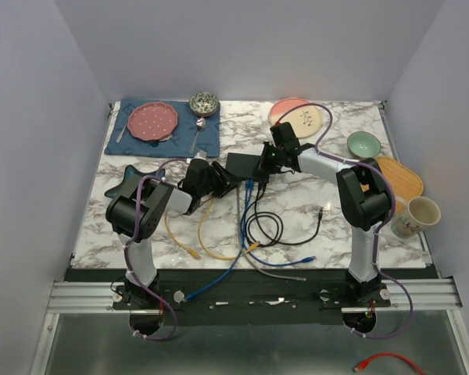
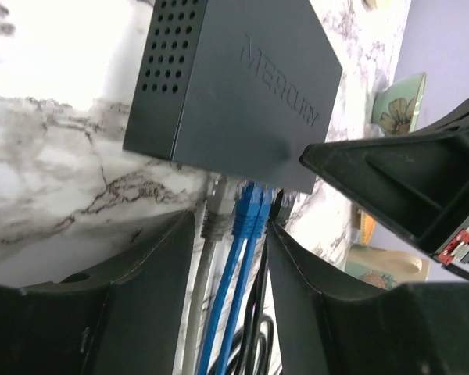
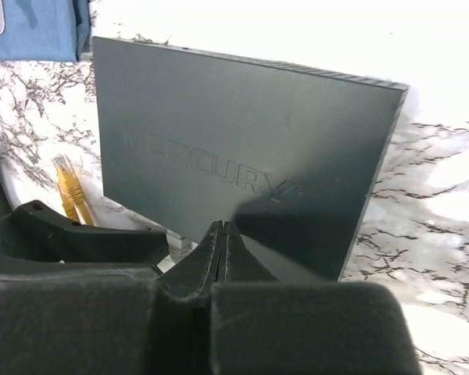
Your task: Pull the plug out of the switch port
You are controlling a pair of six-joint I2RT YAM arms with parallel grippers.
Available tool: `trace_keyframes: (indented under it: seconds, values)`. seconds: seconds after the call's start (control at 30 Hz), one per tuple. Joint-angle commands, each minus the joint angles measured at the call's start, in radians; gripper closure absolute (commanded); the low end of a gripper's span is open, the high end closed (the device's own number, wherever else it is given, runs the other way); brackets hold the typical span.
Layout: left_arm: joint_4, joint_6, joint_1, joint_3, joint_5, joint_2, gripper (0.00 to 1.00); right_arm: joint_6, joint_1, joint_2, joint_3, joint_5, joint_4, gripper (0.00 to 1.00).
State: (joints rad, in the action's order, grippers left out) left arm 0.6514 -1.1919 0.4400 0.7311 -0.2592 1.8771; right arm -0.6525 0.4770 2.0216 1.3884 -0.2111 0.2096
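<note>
The switch [image 1: 242,164] is a flat black box lying on the marble table; it also fills the left wrist view [image 2: 242,86] and the right wrist view [image 3: 242,156]. A grey plug [image 2: 213,219], two blue plugs [image 2: 252,207] and a black plug [image 2: 280,205] sit in its near edge. My left gripper [image 2: 230,223] is open and straddles the grey and blue plugs. Its right finger is against the blue ones, and a thin gap shows beside the grey one. My right gripper [image 3: 223,226] is shut with nothing in it, its tips resting on the switch's top near that same edge.
Loose yellow [image 1: 195,246], black [image 1: 266,226] and blue [image 1: 297,260] cables lie in front of the switch. A blue mat [image 1: 141,141] with a pink plate and a bowl [image 1: 205,103] is at the back left. A plate [image 1: 297,117], green bowl [image 1: 363,144], wooden tray [image 1: 402,180] and cups [image 1: 414,215] stand at the right.
</note>
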Motion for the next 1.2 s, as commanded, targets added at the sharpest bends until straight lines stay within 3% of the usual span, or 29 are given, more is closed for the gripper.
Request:
trace_keyframes:
  seconds: [0.0,0.13,0.37,0.63,0.87,1.17]
  values:
    - [0.002,-0.032,-0.007,0.028,0.005,0.068,0.45,0.011,-0.006,0.037,0.004,0.006,-0.016,0.99]
    - [0.063,-0.072,-0.009,0.028,-0.005,0.117,0.46,0.008,-0.006,0.052,0.003,-0.005,-0.019,0.99]
    - [0.163,-0.115,-0.021,-0.001,-0.035,0.162,0.66,0.007,-0.006,0.057,-0.006,-0.008,-0.029,0.99]
    - [0.163,-0.121,-0.034,-0.006,-0.038,0.177,0.67,0.001,-0.006,0.06,-0.009,-0.019,-0.033,0.99]
    - [0.156,-0.12,-0.034,0.001,-0.045,0.192,0.93,0.004,-0.006,0.029,-0.035,-0.028,-0.045,0.99]
    - [0.166,-0.12,-0.037,-0.006,-0.046,0.192,1.0,-0.001,0.048,-0.017,-0.098,-0.053,-0.096,0.99]
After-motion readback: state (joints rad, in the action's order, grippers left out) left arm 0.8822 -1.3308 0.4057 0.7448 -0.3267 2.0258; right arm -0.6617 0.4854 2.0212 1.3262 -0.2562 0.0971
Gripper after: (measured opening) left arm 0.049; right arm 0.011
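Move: The left hand's open fingers are almost astride the grey plug, which sits about 2 cm ahead, 1 cm right and 1 cm lower. At the same depth, the pair of blue plugs stands some 4 cm right of this hand and the black pair about 9 cm right; the switch's middle is roughly 9 cm ahead and 5 cm right. From the right hand the grey plug lies about 6 cm left, 3 cm back and 3 cm lower. Ease the left gripper forward about 2 cm and slightly down onto the grey plug at the switch's port edge, rolling its left side down some 10 degrees, then stay there and close the fingers from half open to nearly shut, pinching the plug. Keep the right gripper's closed tips resting on the switch top, shifting them only about a centimetre. ##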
